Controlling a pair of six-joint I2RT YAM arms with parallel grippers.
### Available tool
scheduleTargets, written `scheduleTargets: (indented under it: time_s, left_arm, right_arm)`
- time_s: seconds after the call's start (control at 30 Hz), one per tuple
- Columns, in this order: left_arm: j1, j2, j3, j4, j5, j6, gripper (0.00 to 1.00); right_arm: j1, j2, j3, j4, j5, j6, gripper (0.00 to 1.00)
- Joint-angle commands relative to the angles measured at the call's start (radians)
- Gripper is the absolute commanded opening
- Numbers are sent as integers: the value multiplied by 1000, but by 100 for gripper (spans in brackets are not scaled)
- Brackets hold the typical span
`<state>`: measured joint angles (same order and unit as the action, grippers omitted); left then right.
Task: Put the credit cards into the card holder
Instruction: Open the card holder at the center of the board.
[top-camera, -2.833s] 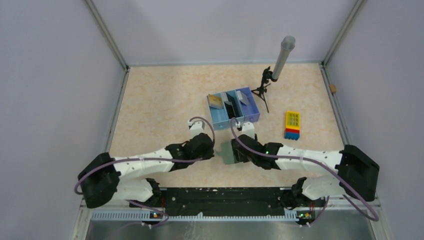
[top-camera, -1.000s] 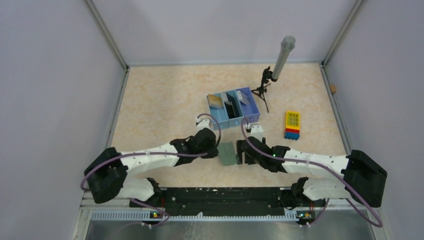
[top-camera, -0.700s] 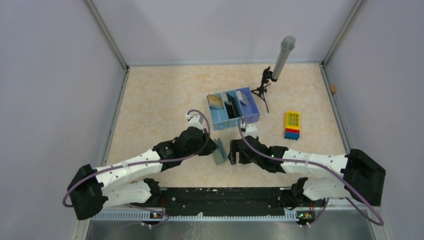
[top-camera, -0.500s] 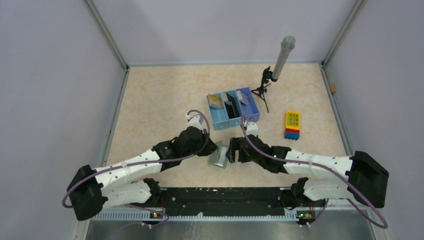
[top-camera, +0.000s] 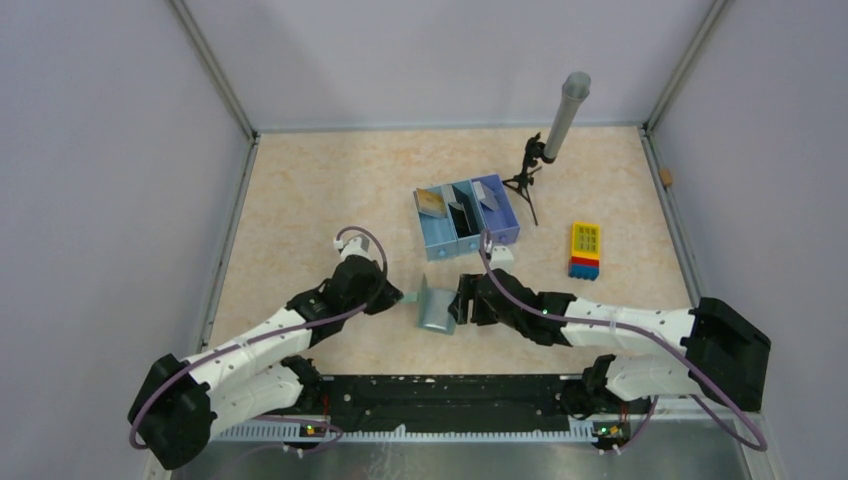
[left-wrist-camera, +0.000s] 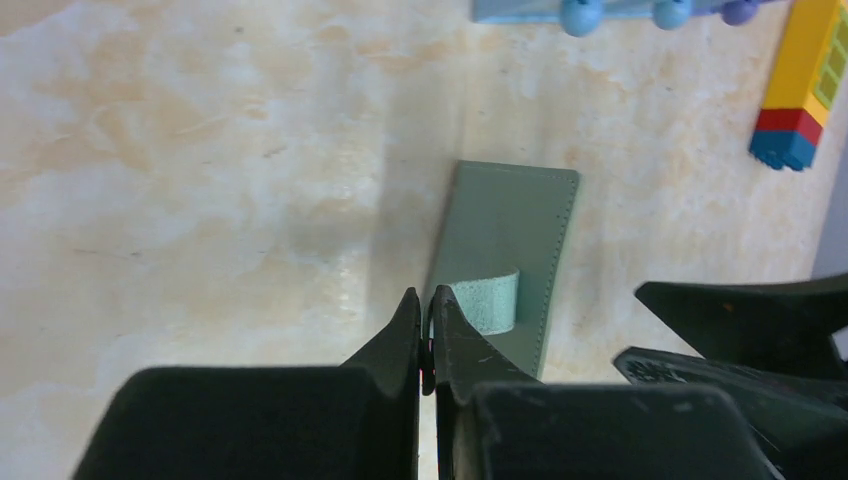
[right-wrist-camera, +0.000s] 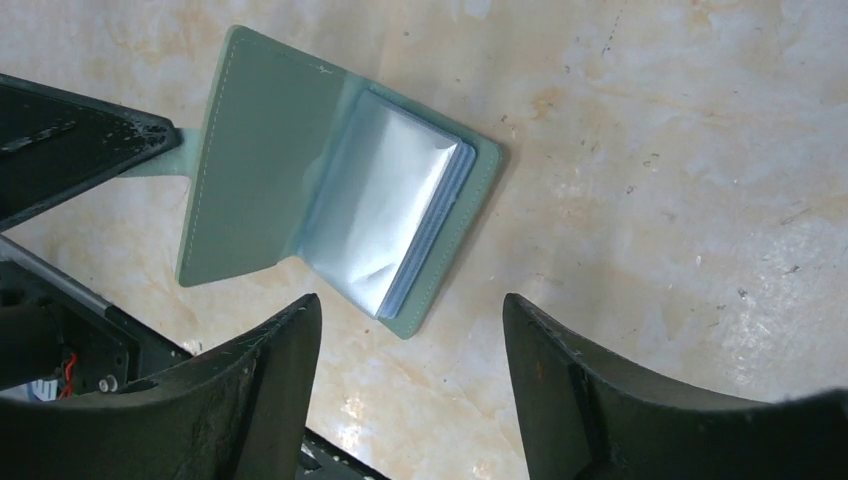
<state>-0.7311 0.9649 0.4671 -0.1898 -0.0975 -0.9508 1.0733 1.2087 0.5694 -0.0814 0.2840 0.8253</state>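
Note:
The grey-green card holder (top-camera: 435, 308) lies half open on the table between the two arms, its cover raised on the left and its light blue inner sleeves (right-wrist-camera: 385, 225) showing. My left gripper (top-camera: 400, 297) is shut on the holder's small closing tab (left-wrist-camera: 487, 301) at its left edge. Just right of the holder, my right gripper (top-camera: 459, 300) hovers open with nothing between its fingers. The credit cards (top-camera: 433, 202) stand in the compartments of the blue tray (top-camera: 470, 236) farther back. In the left wrist view the holder's outer cover (left-wrist-camera: 510, 230) stands on edge.
A small black tripod with a grey tube (top-camera: 560, 125) stands right of the tray. A yellow, red and blue toy block (top-camera: 585, 250) lies at the right. White walls ring the table. A small brown object (top-camera: 666, 178) sits by the right wall.
The left arm has drawn back to the left with the tab, swinging the holder's cover open from flat and closed. The right gripper stayed beside the holder, jaws slightly wider.

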Motion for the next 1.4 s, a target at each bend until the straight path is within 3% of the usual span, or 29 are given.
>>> scheduleTargets:
  time_s: [0.0,0.33,0.87,1.37]
  left_arm:
    - [51,-23,-28,-13,41,42,0]
    - [72,13,-13,-109,-36,83,0]
    - [77,63,-14,-92,-40,99,0]
    - [76,101,5,-45,12,131,0]
  right_arm:
    - [11,1,1,75,-13,39,63]
    - [-12,114,18,213,-109,75,47]
    - [-67,207,37,263,-179,40,46]
    - [-28,250,150,289,-214,-55,28]
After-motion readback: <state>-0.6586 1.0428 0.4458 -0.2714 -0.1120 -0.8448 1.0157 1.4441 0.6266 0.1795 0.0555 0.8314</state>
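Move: The right hand, fingers open and empty, has the card holder's clear sleeve on the base about 4 cm to its left, 3 cm ahead and 4 cm below; the raised cover stands 4 cm left of it. The blue drawer box lies some 22 cm beyond the sleeve and 7 cm to its right. The left hand already grips the cover's tab: the cover is about 3 cm to its right and 1 cm ahead, the sleeve about 7 cm right, 1 cm ahead and 6 cm below. Keeping its shut grip on the tab, the left hand draws the cover left by about 4 cm and lowers it towards the table by as much, its left side rolling up some 10 degrees, then stays there as an anchor. The right hand goes left over the base, dips down beside the clear sleeve, then rises a little and sweeps farther left with the sleeve's edge, about 6 cm left in all, its fingers narrowing around the raised sleeve without shutting fully. ##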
